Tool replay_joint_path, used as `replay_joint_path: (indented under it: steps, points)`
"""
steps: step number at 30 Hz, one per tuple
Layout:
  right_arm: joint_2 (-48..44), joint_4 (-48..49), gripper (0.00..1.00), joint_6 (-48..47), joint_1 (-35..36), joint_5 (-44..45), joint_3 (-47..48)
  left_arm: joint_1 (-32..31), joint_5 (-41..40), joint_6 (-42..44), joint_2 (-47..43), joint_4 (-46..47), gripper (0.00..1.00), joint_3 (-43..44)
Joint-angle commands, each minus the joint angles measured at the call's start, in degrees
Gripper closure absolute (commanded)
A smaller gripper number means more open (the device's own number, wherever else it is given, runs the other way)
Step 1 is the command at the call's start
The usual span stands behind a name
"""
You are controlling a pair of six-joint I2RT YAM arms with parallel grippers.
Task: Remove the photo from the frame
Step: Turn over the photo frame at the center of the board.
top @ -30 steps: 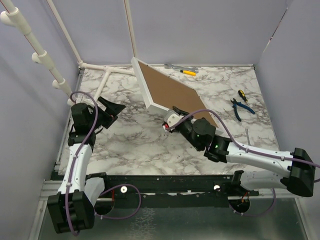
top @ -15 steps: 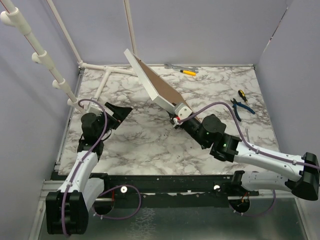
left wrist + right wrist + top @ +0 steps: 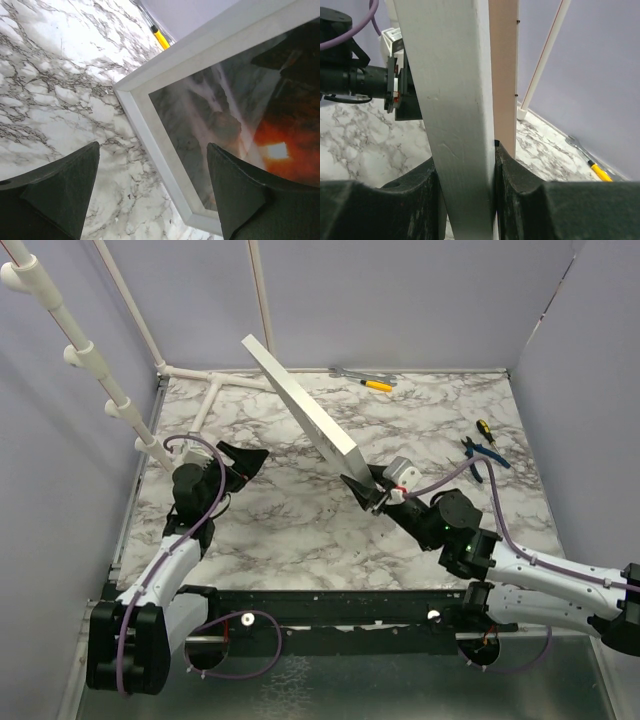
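The large white frame (image 3: 300,405) stands tilted up on edge over the middle of the marble table, only its thin white side showing from above. My right gripper (image 3: 368,490) is shut on its lower near corner. In the right wrist view the white frame edge (image 3: 450,100) sits clamped between both fingers, with the brown back (image 3: 502,65) beside it. My left gripper (image 3: 252,455) is open, to the left of the frame and pointing at its front. Behind the glass in the left wrist view is the photo (image 3: 270,125), dark with an orange glow, between the white frame border (image 3: 150,130) and the open left gripper (image 3: 152,147).
A yellow-handled tool (image 3: 376,385) lies at the back wall, also seen as a yellow handle (image 3: 161,38). Blue pliers (image 3: 485,458) and a small screwdriver (image 3: 484,430) lie at the right. White pipes (image 3: 215,400) run along the back left. Grey walls enclose the table.
The right gripper has swung the frame from brown back facing up to standing on edge and has moved right. The left gripper has moved closer to the frame's front.
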Motion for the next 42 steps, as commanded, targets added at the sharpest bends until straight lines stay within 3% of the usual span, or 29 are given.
replay_joint_path:
  steps: [1, 6, 24, 27, 30, 34, 42]
  points:
    - [-2.65, -0.08, 0.99, 13.26, 0.37, -2.12, -3.61, -0.15, -3.02, 2.94, 0.93, 6.43, 0.14, -1.85]
    - [-3.03, -1.21, 0.99, 13.95, 0.37, -1.59, -5.06, -0.21, -5.01, 3.46, 1.41, 13.07, 0.14, -4.37]
    - [-2.36, -1.98, 0.99, 26.12, -1.68, 10.66, -5.6, -0.27, -5.99, 3.57, 4.32, 13.99, 0.14, -3.67]
    - [-0.5, -9.02, 0.99, 32.57, -5.37, 13.04, -2.57, -0.23, -6.18, 3.32, 4.5, 13.9, 0.14, -3.74]
    - [1.64, -15.07, 0.99, 37.89, -11.56, 9.69, -0.94, -0.28, -6.18, 2.99, 4.61, 13.9, 0.14, -3.76]
    - [-0.52, -11.81, 0.99, 43.38, -17.6, 5.48, -5.42, -0.26, -6.31, 3.41, 4.3, 13.1, 0.14, -3.67]
    - [1.25, -1.1, 0.99, 57.73, -35.72, -12.8, -16.71, -0.23, -7.1, 4.06, 3.61, 10.67, 0.14, -3.68]
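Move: The right hand already grips the steeply standing photo frame by its near long side. The frame's middle lies about 12 cm ahead of this hand, 10 cm to its left and 7 cm lower. The pliers lie some 24 cm ahead, 35 cm right and 32 cm below; the yellow-handled screwdriver about 45 cm ahead and 7 cm right, equally low. From the open left hand, the frame's middle is roughly 4 cm ahead, 12 cm right and slightly higher. After first easing back and down a little, the right hand swings right, forward and down, about 10 cm each way, gathering speed towards the pliers' side of the board. It keeps its pinch on the frame's long side while the wrist tips down and rolls left-side-up with a clockwise turn, over 50 degrees in all, to lay the frame over to the right. ##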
